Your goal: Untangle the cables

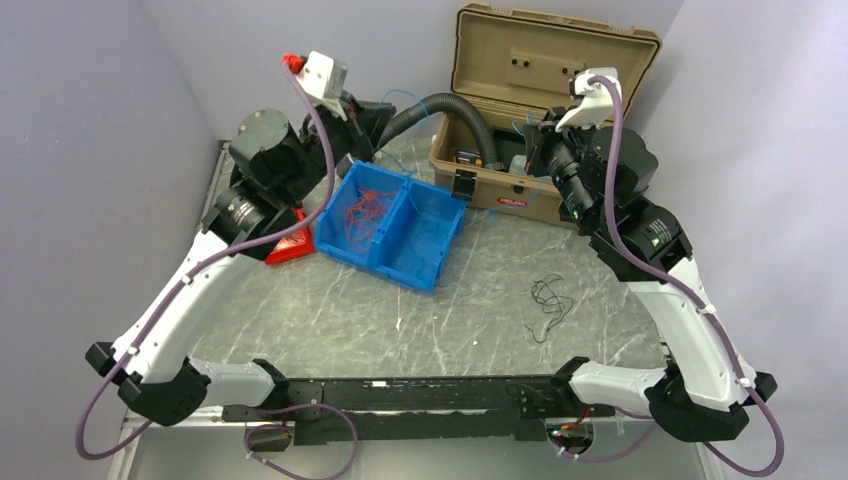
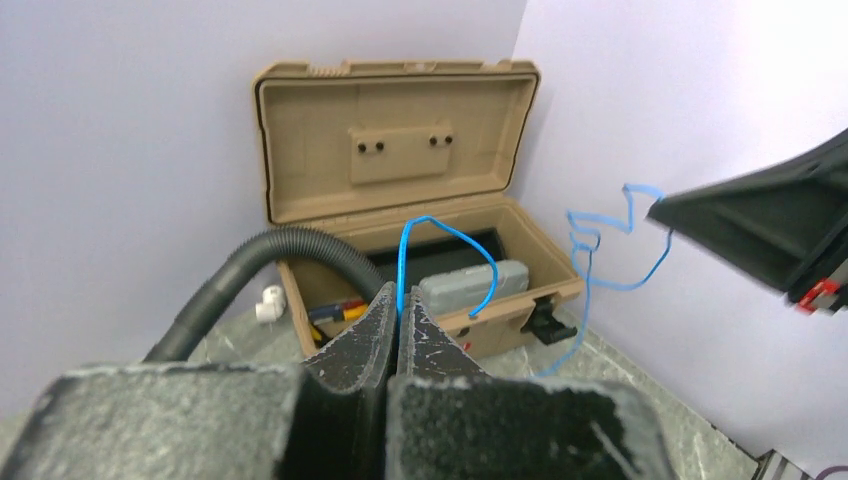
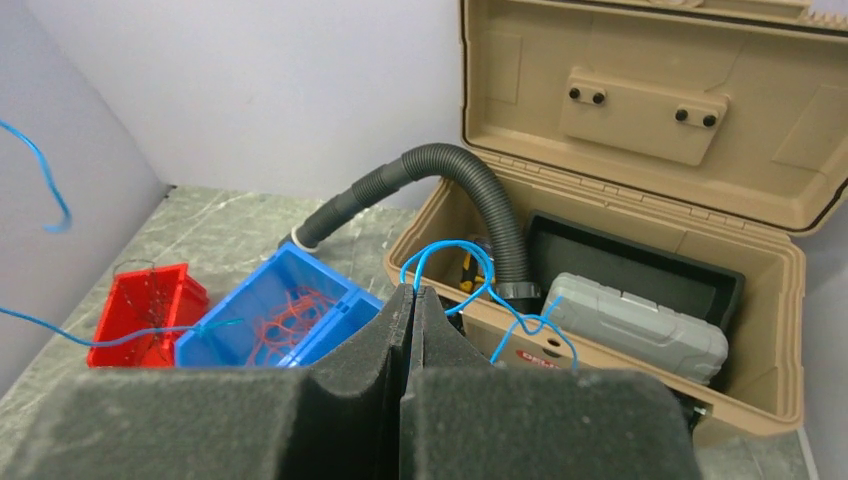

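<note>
My left gripper (image 2: 398,292) is shut on a thin blue cable (image 2: 442,235) that arcs up out of its tips to a free end over the toolbox. My right gripper (image 3: 410,290) is shut on another looping blue cable (image 3: 470,262). Both grippers hang raised at the back, facing the toolbox. I cannot tell whether the two blue strands are joined. Red cables (image 1: 362,214) lie tangled in the left compartment of the blue bin (image 1: 432,270). Black cables (image 1: 550,300) lie loose on the table.
An open tan toolbox (image 1: 545,60) stands at the back right, with a thick grey corrugated hose (image 1: 450,105) running into it. A red bin (image 1: 290,247) sits left of the blue bin. Walls close in on both sides.
</note>
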`<state>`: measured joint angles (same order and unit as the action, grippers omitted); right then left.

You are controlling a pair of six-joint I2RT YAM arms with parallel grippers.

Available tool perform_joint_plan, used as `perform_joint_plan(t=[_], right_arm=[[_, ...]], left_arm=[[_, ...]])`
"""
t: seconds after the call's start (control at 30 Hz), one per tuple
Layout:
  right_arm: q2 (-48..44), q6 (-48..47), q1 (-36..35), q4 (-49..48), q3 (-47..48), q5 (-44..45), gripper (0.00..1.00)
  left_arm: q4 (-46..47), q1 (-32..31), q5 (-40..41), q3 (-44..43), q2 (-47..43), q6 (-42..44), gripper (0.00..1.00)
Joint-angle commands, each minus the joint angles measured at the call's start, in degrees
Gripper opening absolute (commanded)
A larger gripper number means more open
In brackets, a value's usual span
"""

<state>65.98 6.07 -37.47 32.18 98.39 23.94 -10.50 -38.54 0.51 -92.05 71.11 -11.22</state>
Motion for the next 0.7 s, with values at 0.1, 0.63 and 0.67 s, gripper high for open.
perform_joint_plan(t=[0.1, 0.63, 0.67], right_arm=[[-2.29, 0.46, 1.47, -3.79, -4.03, 1.19, 0.00], [-4.36, 0.70, 2.43, -4.34, -6.14, 0.22, 0.00], [-4.28, 0.74, 2.45, -4.25, -6.24, -0.12, 0.00]], left_arm=[[-2.80, 0.19, -3.34, -15.01, 6.57, 3.14, 0.00], [-2.74, 1.55, -6.87, -31.51, 15.65, 2.28, 0.00], [-2.36, 1.69, -6.45, -30.11, 15.23, 2.43, 0.00]])
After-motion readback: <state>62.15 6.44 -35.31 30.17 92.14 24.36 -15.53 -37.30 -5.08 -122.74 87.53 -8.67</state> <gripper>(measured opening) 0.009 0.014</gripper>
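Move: Hanging at the right hand's fingertips, the blue cable's loops lie about 4 cm ahead of that hand, 1 cm to its right and 3 cm below. From the left hand, which holds another stretch of blue cable, those loops are some 22 cm to the right, 4 cm ahead and 5 cm lower. Counted from the right hand, the blue bin is 9 cm ahead, 23 cm left; the toolbox 25 cm ahead, 9 cm right; both 40-odd cm below. Drawing its pinched blue cable higher, the left hand climbs about 10 cm, easing slightly forward and right, away from the loops at the right hand, while its fingertips tip up some 10 degrees. The right hand keeps its own pinch, dips about 3 cm, then comes partly back up while drifting a little right. Both grippers stay shut. ##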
